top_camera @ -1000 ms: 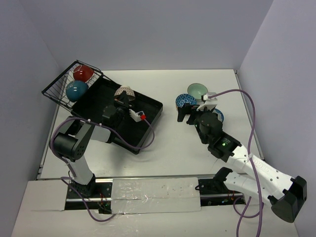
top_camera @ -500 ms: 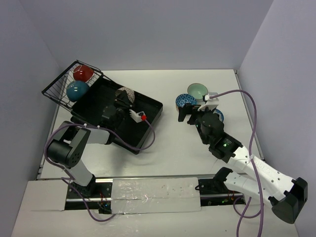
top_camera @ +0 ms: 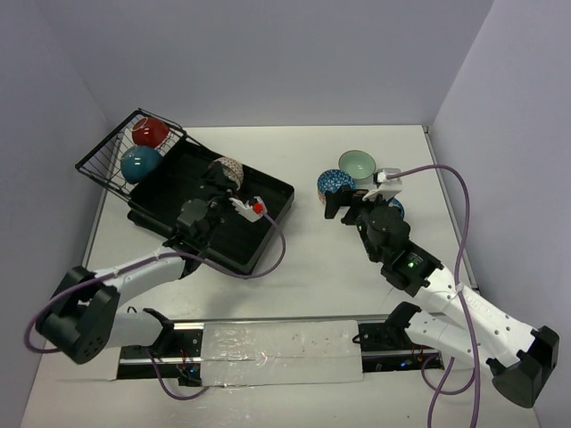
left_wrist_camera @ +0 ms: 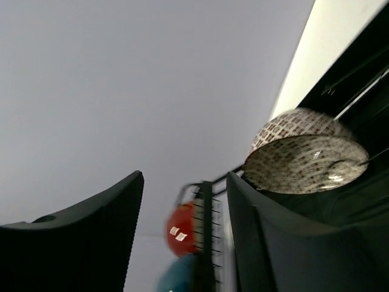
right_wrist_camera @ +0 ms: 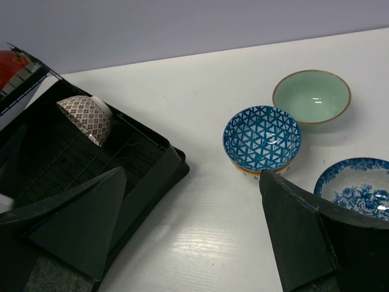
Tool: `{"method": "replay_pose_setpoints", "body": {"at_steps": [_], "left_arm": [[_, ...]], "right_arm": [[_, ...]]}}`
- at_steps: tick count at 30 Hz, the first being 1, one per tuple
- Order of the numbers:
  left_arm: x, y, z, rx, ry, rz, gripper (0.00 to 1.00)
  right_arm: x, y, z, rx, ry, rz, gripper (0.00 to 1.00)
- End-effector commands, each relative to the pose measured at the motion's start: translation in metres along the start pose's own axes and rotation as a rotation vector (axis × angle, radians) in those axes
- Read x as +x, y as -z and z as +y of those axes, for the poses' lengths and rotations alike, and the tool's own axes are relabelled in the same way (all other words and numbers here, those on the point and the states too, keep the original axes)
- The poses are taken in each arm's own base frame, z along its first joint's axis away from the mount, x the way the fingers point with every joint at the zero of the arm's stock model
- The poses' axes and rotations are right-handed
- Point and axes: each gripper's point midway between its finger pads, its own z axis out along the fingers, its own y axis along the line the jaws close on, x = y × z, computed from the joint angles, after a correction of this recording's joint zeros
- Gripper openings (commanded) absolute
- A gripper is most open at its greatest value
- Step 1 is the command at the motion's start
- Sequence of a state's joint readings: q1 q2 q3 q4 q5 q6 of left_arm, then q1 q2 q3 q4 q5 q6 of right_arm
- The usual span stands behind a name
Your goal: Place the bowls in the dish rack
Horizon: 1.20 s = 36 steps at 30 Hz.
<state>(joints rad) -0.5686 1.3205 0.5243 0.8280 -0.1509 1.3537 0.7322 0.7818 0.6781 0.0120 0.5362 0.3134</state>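
Observation:
The black dish rack (top_camera: 201, 227) lies at the left, and its wire basket (top_camera: 105, 160) holds a red bowl (top_camera: 150, 131) and a teal bowl (top_camera: 139, 163). A brown lattice-patterned bowl (top_camera: 227, 168) rests on its side in the rack. My left gripper (top_camera: 217, 185) sits just beside it, open, and in the left wrist view this bowl (left_wrist_camera: 304, 155) lies outside the right finger, with nothing between the fingers (left_wrist_camera: 185, 177). My right gripper (right_wrist_camera: 189, 176) hovers open over the table. Near it sit a blue lattice bowl (right_wrist_camera: 261, 139), a mint green bowl (right_wrist_camera: 311, 96) and a blue-and-white bowl (right_wrist_camera: 355, 185).
White walls enclose the table on the left, back and right. The dish rack's near corner (right_wrist_camera: 164, 170) reaches toward the middle of the table, left of the right gripper. Purple cables trail from both arms.
My left gripper has opened and let go of the lattice-patterned bowl, now resting in the rack; the left gripper has moved higher. The right arm has barely moved.

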Motion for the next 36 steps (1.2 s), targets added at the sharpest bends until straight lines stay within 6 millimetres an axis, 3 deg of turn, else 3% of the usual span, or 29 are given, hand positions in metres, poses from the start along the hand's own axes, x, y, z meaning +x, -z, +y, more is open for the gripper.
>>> {"method": "replay_pose_setpoints", "body": {"at_steps": [1, 2, 3, 4, 5, 6, 7, 8, 9, 10, 13, 15, 16, 18, 19, 20, 21, 22, 23, 27, 28, 30, 31, 32, 33, 34, 35, 36], "left_arm": [[-0.001, 0.011, 0.024, -0.042, 0.361, 0.116, 0.64], [-0.012, 0.013, 0.029, -0.064, 0.503, 0.116, 0.65], [-0.019, 0.01, 0.049, -0.106, 0.58, 0.124, 0.7], [-0.017, 0.011, 0.056, -0.132, 0.65, 0.171, 0.72], [-0.023, 0.011, 0.044, -0.093, 0.751, 0.206, 0.74], [-0.031, 0.006, 0.067, -0.129, 0.82, 0.207, 0.77], [-0.037, 0.004, 0.069, -0.138, 0.936, 0.222, 0.79], [-0.042, 0.003, 0.055, -0.09, 0.97, 0.275, 0.82], [-0.054, -0.003, 0.078, -0.108, 1.049, 0.252, 0.82], [-0.064, -0.007, 0.081, -0.092, 1.113, 0.248, 0.83], [-0.103, -0.024, 0.081, 0.013, 1.408, 0.216, 0.89], [-0.126, -0.036, 0.082, 0.075, 1.482, 0.177, 0.89], [-0.134, -0.043, 0.073, 0.096, 1.527, 0.188, 0.89], [-0.143, -0.05, 0.077, 0.113, 1.572, 0.183, 0.89], [-0.147, -0.057, 0.065, 0.139, 1.596, 0.213, 0.9], [-0.153, -0.06, 0.074, 0.145, 1.616, 0.202, 0.92], [-0.157, -0.063, 0.07, 0.174, 1.622, 0.214, 0.92], [-0.157, -0.064, 0.053, 0.214, 1.614, 0.272, 0.93], [-0.16, -0.066, 0.057, 0.22, 1.62, 0.268, 0.95], [-0.161, -0.071, 0.034, 0.256, 1.625, 0.323, 0.99], [-0.164, -0.075, 0.024, 0.279, 1.643, 0.34, 0.99], [-0.173, -0.082, 0.023, 0.311, 1.666, 0.333, 0.99], [-0.18, -0.089, 0.007, 0.357, 1.678, 0.356, 0.99], [-0.187, -0.094, 0.013, 0.374, 1.688, 0.347, 0.99], [-0.19, -0.098, 0.007, 0.395, 1.689, 0.357, 0.99], [-0.192, -0.107, -0.018, 0.43, 1.681, 0.403, 0.98], [-0.198, -0.111, -0.012, 0.446, 1.688, 0.399, 0.96], [-0.2, -0.116, -0.021, 0.462, 1.682, 0.415, 0.95]], "right_arm": [[-0.01, 0.0, -0.008, 0.05, -0.065, -0.027, 0.98], [-0.007, 0.001, -0.011, 0.065, -0.065, -0.011, 0.98], [-0.001, 0.0, -0.018, 0.095, -0.06, 0.01, 0.98], [-0.002, -0.001, -0.021, 0.113, -0.085, 0.013, 0.98], [0.0, -0.001, -0.025, 0.128, -0.095, 0.023, 0.98], [0.002, -0.001, -0.03, 0.146, -0.104, 0.032, 0.98], [0.004, -0.003, -0.044, 0.194, -0.128, 0.046, 0.98], [0.007, -0.004, -0.048, 0.201, -0.143, 0.065, 0.98], [0.015, -0.003, -0.057, 0.227, -0.152, 0.098, 0.98], [0.013, -0.005, -0.076, 0.284, -0.192, 0.094, 0.98], [0.022, -0.004, -0.101, 0.35, -0.232, 0.131, 0.98], [0.027, -0.001, -0.112, 0.395, -0.235, 0.151, 0.98], [0.029, -0.001, -0.116, 0.415, -0.241, 0.161, 0.98], [0.034, 0.001, -0.132, 0.476, -0.253, 0.19, 0.98], [0.039, 0.001, -0.139, 0.504, -0.267, 0.21, 0.98], [0.04, 0.002, -0.151, 0.548, -0.284, 0.214, 0.98], [0.045, 0.004, -0.158, 0.574, -0.291, 0.234, 0.98], [0.05, 0.004, -0.163, 0.594, -0.304, 0.249, 0.98], [0.053, 0.005, -0.168, 0.615, -0.311, 0.256, 0.98], [0.063, 0.008, -0.193, 0.699, -0.359, 0.266, 0.97], [0.063, 0.008, -0.195, 0.704, -0.365, 0.269, 0.96], [0.065, 0.007, -0.199, 0.718, -0.376, 0.275, 0.96], [0.067, 0.007, -0.2, 0.719, -0.378, 0.277, 0.96], [0.066, 0.006, -0.199, 0.714, -0.381, 0.275, 0.96], [0.066, 0.006, -0.198, 0.706, -0.383, 0.271, 0.95], [0.065, 0.005, -0.197, 0.698, -0.382, 0.267, 0.95], [0.065, 0.005, -0.197, 0.691, -0.384, 0.267, 0.95], [0.064, 0.005, -0.195, 0.68, -0.384, 0.26, 0.94]]}}
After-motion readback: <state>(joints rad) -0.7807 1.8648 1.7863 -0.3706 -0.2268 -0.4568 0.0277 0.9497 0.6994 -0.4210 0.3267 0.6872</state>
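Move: The blue triangle-patterned bowl stack stands about 26 cm to the left hand's right, roughly level with it in reach and 18 cm below; the green bowl is some 7 cm farther right and 8 cm beyond that stack. The brown-checked bowl leans in the black tray, 7 cm ahead, 3 cm left and 16 cm below. From the right hand, the blue flower bowl lies about 5 cm ahead, 15 cm right and 24 cm down; the blue triangle-patterned stack is 11 cm ahead and 3 cm right. Away from the brown-checked bowl, already released, the left hand rises about 13 cm, swings some 20 cm right towards the blue triangle-patterned stack and sinks again by 10 cm; its wrist rolls upright from its side and tips the fingers downward as they finish opening. The right hand, still open, clears out rightward about 17 cm, sinking 13 cm towards the blue flower bowl and tipping down. ##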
